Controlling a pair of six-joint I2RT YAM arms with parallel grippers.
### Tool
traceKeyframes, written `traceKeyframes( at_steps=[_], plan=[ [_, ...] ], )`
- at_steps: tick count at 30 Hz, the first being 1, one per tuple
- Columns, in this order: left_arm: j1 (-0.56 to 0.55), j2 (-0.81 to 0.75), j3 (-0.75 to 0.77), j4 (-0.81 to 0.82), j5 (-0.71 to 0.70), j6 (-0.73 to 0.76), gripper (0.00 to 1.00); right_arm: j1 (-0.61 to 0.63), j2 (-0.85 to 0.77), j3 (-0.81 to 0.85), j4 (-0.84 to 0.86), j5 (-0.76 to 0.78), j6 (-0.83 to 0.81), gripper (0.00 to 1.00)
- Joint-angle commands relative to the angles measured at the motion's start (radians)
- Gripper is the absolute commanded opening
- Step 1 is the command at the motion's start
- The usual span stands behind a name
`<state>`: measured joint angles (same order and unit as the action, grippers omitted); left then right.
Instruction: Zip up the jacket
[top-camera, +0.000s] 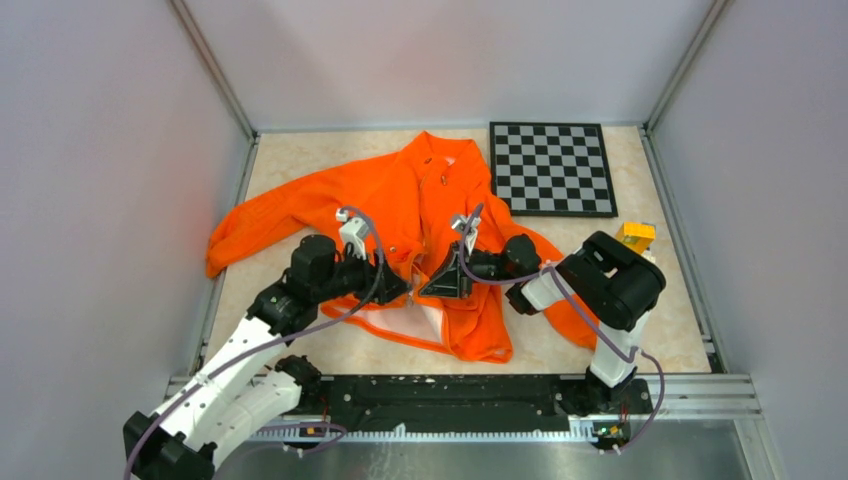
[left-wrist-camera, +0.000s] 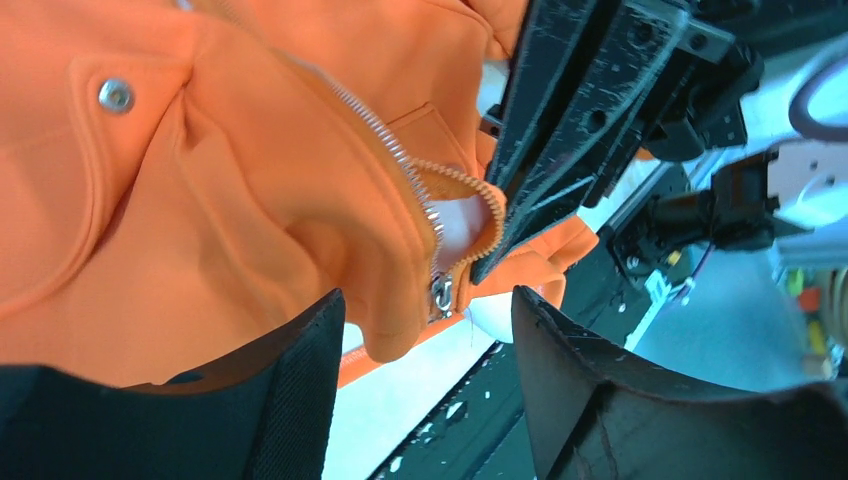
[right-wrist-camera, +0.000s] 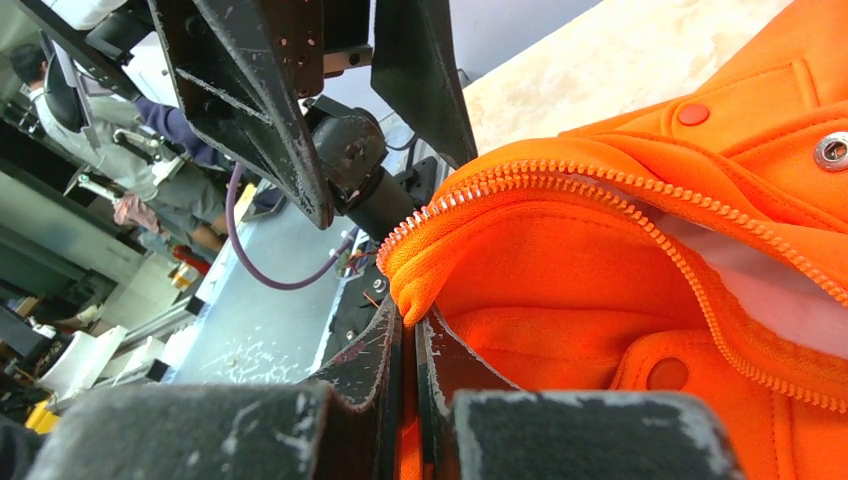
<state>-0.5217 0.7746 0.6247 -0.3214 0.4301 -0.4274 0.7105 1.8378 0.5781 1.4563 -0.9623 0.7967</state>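
The orange jacket (top-camera: 400, 200) lies spread on the table with its front lower part open and the white lining showing. In the left wrist view my left gripper (left-wrist-camera: 428, 300) stands open. A fold of the jacket (left-wrist-camera: 250, 200) and the metal zipper slider (left-wrist-camera: 440, 293) hang between its fingertips (left-wrist-camera: 320, 340) without being pinched. My right gripper (right-wrist-camera: 412, 318) is shut on the jacket's orange edge (right-wrist-camera: 420, 270), just below a row of zipper teeth (right-wrist-camera: 520, 178). From above, the left gripper (top-camera: 397, 286) and the right gripper (top-camera: 438, 286) face each other over the jacket's lower front.
A black-and-white chessboard (top-camera: 552, 168) lies at the back right, touching the jacket's shoulder. A small yellow object (top-camera: 635, 236) sits by the right arm. Grey walls close in the table (top-camera: 300, 160) on three sides. A black rail (top-camera: 450, 400) runs along the near edge.
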Motion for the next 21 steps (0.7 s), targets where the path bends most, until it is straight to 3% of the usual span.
traceKeyframes(
  at_steps=[1,6,12,21],
  plan=[
    [-0.001,-0.046,0.004,-0.080,-0.110,-0.193,0.67,-0.006,0.007,0.026,0.104,-0.009,0.006,0.00],
    [0.000,-0.084,-0.100,0.053,-0.063,-0.282,0.66,-0.005,0.007,0.027,0.128,-0.014,0.027,0.00],
    [0.000,-0.078,-0.157,0.152,-0.056,-0.264,0.61,-0.003,0.006,0.022,0.132,-0.016,0.028,0.00],
    [0.000,-0.061,-0.156,0.130,-0.005,-0.183,0.28,0.001,0.009,0.029,0.116,-0.009,0.022,0.00]
  ],
)
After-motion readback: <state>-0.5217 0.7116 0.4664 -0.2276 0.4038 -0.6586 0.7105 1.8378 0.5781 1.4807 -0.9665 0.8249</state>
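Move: The zipper slider hangs close to the left fingertips, about 2 cm to the hand's right, 1 cm back and some 4 cm below. The right fingertips, pinching the zipper edge, are about 4 cm to the left hand's right, level with it and 3 cm lower; the silver snap lies roughly 9 cm ahead, 3 cm left and 6 cm below. From the right hand the slider is about 2 cm left, 1 cm back and 1 cm below. Downward by about 3 cm and slightly back, the left hand sinks to the zipper slider beside the right fingertips, its fingers tipping some 10 degrees steeper. Its jaws stay wide on the way down, then close to about half their starting gap around the bottom of the zipper. The right hand stays in place and keeps its pinch on the zipper edge. ##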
